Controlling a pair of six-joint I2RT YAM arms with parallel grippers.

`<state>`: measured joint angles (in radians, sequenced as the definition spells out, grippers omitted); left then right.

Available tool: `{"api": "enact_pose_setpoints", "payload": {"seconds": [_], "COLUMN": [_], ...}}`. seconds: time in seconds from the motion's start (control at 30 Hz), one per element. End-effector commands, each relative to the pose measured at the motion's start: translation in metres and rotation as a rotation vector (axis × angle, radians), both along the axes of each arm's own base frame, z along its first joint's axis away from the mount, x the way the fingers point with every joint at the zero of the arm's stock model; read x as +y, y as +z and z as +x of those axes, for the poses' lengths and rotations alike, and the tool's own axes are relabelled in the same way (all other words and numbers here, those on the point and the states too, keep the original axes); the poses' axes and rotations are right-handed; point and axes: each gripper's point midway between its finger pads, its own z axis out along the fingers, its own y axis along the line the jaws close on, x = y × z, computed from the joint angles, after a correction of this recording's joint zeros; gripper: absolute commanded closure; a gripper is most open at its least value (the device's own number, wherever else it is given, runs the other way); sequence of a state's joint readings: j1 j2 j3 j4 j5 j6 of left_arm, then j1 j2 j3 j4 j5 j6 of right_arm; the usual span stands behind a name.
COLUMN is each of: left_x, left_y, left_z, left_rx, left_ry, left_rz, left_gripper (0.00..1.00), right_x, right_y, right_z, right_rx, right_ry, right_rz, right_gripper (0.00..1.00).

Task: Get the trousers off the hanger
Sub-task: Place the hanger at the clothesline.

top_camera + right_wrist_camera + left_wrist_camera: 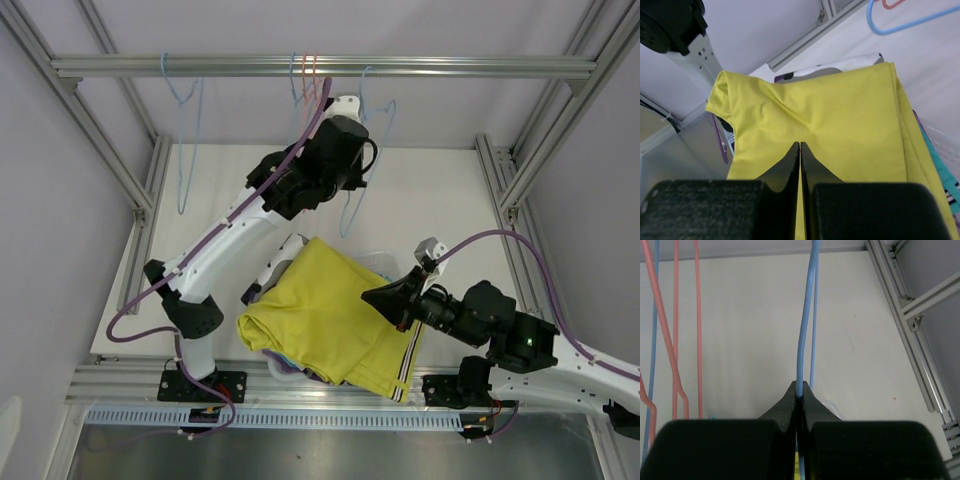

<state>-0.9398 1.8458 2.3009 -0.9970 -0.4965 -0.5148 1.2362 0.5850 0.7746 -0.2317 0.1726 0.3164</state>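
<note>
The mustard yellow trousers [325, 315] lie folded on top of a pile of garments, off any hanger; they fill the right wrist view [840, 110]. Teal cloth [940, 167] and black-white patterned cloth [840, 67] peek out beneath them. My left gripper [366, 166] is raised and shut on the wire of a bare blue hanger [352, 205] that hangs from the rail; the wire [805, 330] runs up from the closed tips [800, 392]. My right gripper [368, 296] is shut, its tips [800, 145] just over the yellow cloth, with no cloth visibly pinched.
The pile sits in a clear bin [388, 263] at the near table edge. A metal rail [450, 66] crosses the back with another blue hanger [185, 130] at left and pink hangers [310, 80] in the middle, also in the left wrist view [675, 340]. Aluminium frame posts stand on both sides.
</note>
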Motion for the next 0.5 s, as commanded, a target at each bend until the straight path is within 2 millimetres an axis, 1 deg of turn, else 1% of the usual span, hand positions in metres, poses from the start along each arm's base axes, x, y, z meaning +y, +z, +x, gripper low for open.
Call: {"api": "enact_pose_setpoints", "payload": {"seconds": [0.0, 0.1, 0.13, 0.27, 0.3, 0.37, 0.4, 0.43, 0.47], "left_x": [0.008, 0.007, 0.003, -0.007, -0.015, -0.019, -0.021, -0.025, -0.027], "left_y": [0.044, 0.053, 0.063, 0.077, 0.066, 0.068, 0.064, 0.052, 0.047], "left_z": [0.019, 0.028, 0.032, 0.042, 0.049, 0.055, 0.059, 0.066, 0.069], "left_rx": [-0.092, -0.129, -0.161, -0.21, -0.199, -0.205, -0.198, -0.184, -0.177], "left_ry": [0.061, 0.072, 0.069, 0.065, 0.065, 0.062, 0.065, 0.068, 0.073], "left_rz": [-0.122, -0.149, -0.177, -0.218, -0.204, -0.219, -0.217, -0.205, -0.205], "left_gripper": [1.0, 1.0, 1.0, 1.0, 1.0, 1.0, 1.0, 1.0, 1.0], "right_x": [-0.007, -0.005, -0.003, 0.002, 0.002, 0.003, 0.002, 0.001, 0.0], "right_y": [-0.005, -0.017, -0.022, -0.031, -0.031, -0.036, -0.037, -0.037, -0.039], "right_z": [0.001, 0.0, 0.0, -0.003, -0.004, -0.005, -0.005, -0.005, -0.006], "right_rx": [-0.023, -0.011, -0.007, 0.006, 0.007, 0.014, 0.017, 0.016, 0.02], "right_ry": [-0.012, -0.002, 0.0, 0.029, 0.032, 0.04, 0.038, 0.043, 0.041], "right_rz": [-0.043, -0.064, -0.07, -0.081, -0.083, -0.094, -0.096, -0.098, -0.099], "right_gripper": [0.95, 0.96, 0.96, 0.97, 0.97, 0.97, 0.97, 0.97, 0.97]}}
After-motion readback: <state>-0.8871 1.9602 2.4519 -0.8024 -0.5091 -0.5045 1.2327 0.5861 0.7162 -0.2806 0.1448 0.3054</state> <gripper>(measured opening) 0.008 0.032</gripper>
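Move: My left hand holds the freed blue hanger by its side, below the hook. The clothesline spot it goes for lies about 15 cm ahead and 12 cm above my left hand, straight in line. The hooks of the pink hangers sit on the line about 9 cm to the left of that spot. The same spot lies some 36 cm ahead of my idle right hand, 2 cm to its left and 18 cm higher. I carry the blue hanger forward and up with my left hand, about 5 cm forward and 4.5 cm up, towards the clothesline. I ease slightly left, then drift about 2.5 cm right, tipping the wrist some 10 degrees upward and keeping the fingers shut on the hanger. My empty right hand sinks about 4 cm over the yellow trousers. ##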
